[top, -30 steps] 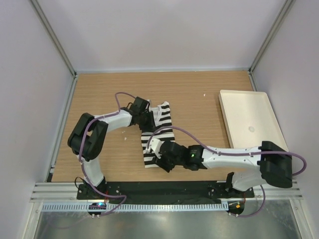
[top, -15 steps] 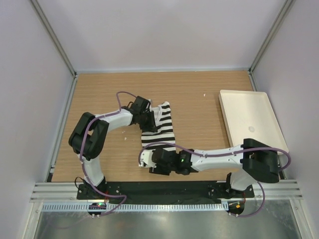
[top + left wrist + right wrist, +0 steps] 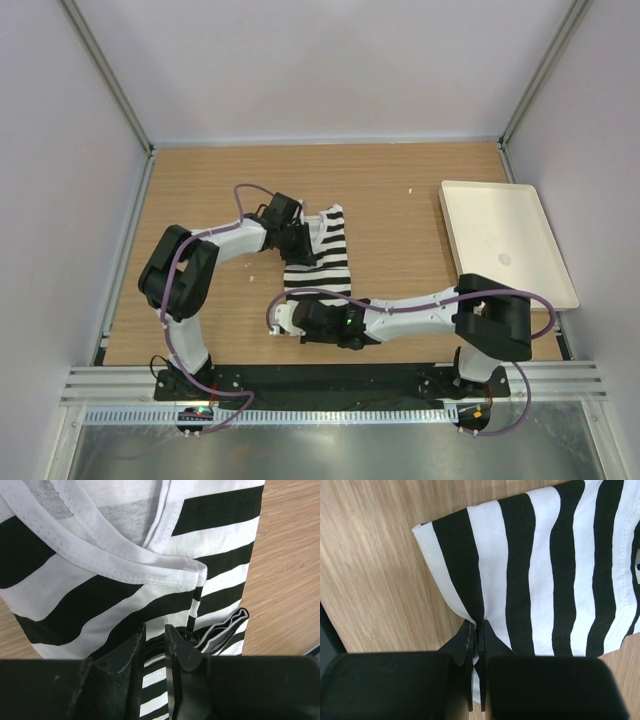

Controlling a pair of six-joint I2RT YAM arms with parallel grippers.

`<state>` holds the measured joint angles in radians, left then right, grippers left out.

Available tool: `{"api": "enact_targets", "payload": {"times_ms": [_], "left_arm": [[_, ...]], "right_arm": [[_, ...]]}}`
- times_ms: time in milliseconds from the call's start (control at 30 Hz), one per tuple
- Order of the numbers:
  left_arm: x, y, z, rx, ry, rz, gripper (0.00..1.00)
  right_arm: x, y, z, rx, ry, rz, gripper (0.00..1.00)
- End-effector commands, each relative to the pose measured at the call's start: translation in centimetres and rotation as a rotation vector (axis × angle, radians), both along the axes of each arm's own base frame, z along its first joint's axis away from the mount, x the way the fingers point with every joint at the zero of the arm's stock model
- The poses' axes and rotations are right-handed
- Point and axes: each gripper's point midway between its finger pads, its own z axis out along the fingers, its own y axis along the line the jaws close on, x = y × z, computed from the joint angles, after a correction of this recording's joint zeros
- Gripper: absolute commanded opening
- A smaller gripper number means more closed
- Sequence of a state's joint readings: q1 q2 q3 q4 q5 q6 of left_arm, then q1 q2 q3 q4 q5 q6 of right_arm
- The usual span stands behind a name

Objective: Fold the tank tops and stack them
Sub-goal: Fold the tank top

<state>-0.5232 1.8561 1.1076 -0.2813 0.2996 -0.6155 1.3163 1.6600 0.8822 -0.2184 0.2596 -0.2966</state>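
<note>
One black-and-white striped tank top [image 3: 326, 256] lies partly folded on the wooden table, as a narrow strip running from the middle toward the near edge. My left gripper [image 3: 298, 247] sits at its left side. In the left wrist view the left gripper [image 3: 155, 632] is slightly open over layers of the tank top [image 3: 120, 585] just below the white-trimmed neckline. My right gripper [image 3: 299, 313] is at the strip's near end. In the right wrist view the right gripper [image 3: 479, 629] is shut on the edge of the tank top [image 3: 545, 570], close to a corner.
A plain white tray [image 3: 503, 222] lies at the right side of the table, near the right wall. Bare wood [image 3: 200, 190] stretches behind and to the left of the cloth. A metal rail [image 3: 330, 382] runs along the near edge by the arm bases.
The right arm came down and turned, and its gripper closed on the tank top's near edge. The left gripper stayed on the cloth.
</note>
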Motion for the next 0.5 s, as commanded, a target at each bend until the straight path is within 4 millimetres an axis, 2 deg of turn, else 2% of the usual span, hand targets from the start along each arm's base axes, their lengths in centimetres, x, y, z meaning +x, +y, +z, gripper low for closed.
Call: {"api": "enact_targets", "payload": {"times_ms": [0,133,200,467], "left_arm": [[-0.6,-0.1,-0.5,-0.006,0.025,-0.031,0.22],[-1.0,-0.2,-0.6,-0.021,0.031,-0.030,0.21],[-1.3,-0.1,-0.7,-0.022,0.035,-0.027,0.21],[-2.3,-0.3,-0.3,-0.020,0.017,-0.047,0.21]], "right_arm": [[-0.4,1.6,3.5,0.102,0.000,0.032,0.01],[-1.6,2.5,6.1,0.157,0.053,0.079,0.01],[-1.7,2.2,6.8,0.145,0.061,0.080,0.01],[-0.9,2.3,11.4,0.214,0.024,0.083,0.01]]}}
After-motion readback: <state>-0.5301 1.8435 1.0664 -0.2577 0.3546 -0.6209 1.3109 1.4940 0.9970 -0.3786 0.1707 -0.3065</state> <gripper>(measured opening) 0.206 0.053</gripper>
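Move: The tank top's hem is already pinched in the right fingers, close to the table. Its shoulder end, where the fold heads, lies about 27 cm ahead of that hand and 2 cm to its right, 1 cm lower. The neckline's bottom is some 22 cm ahead and 1 cm right, the table's near edge 4 cm behind. From the left fingertips, at the shirt's middle, the shoulder end is about 11 cm ahead and 2 cm right. The tank top's hem, still pinched in the shut right fingers, is lifted nearly straight up off the table by about 7 cm, easing back 1 cm and then 1.5 cm to the left while the hand rolls slightly, its left side rising. The left fingertips stay low on the middle of the shirt, slightly parted, and drag back about 1.5 cm. ##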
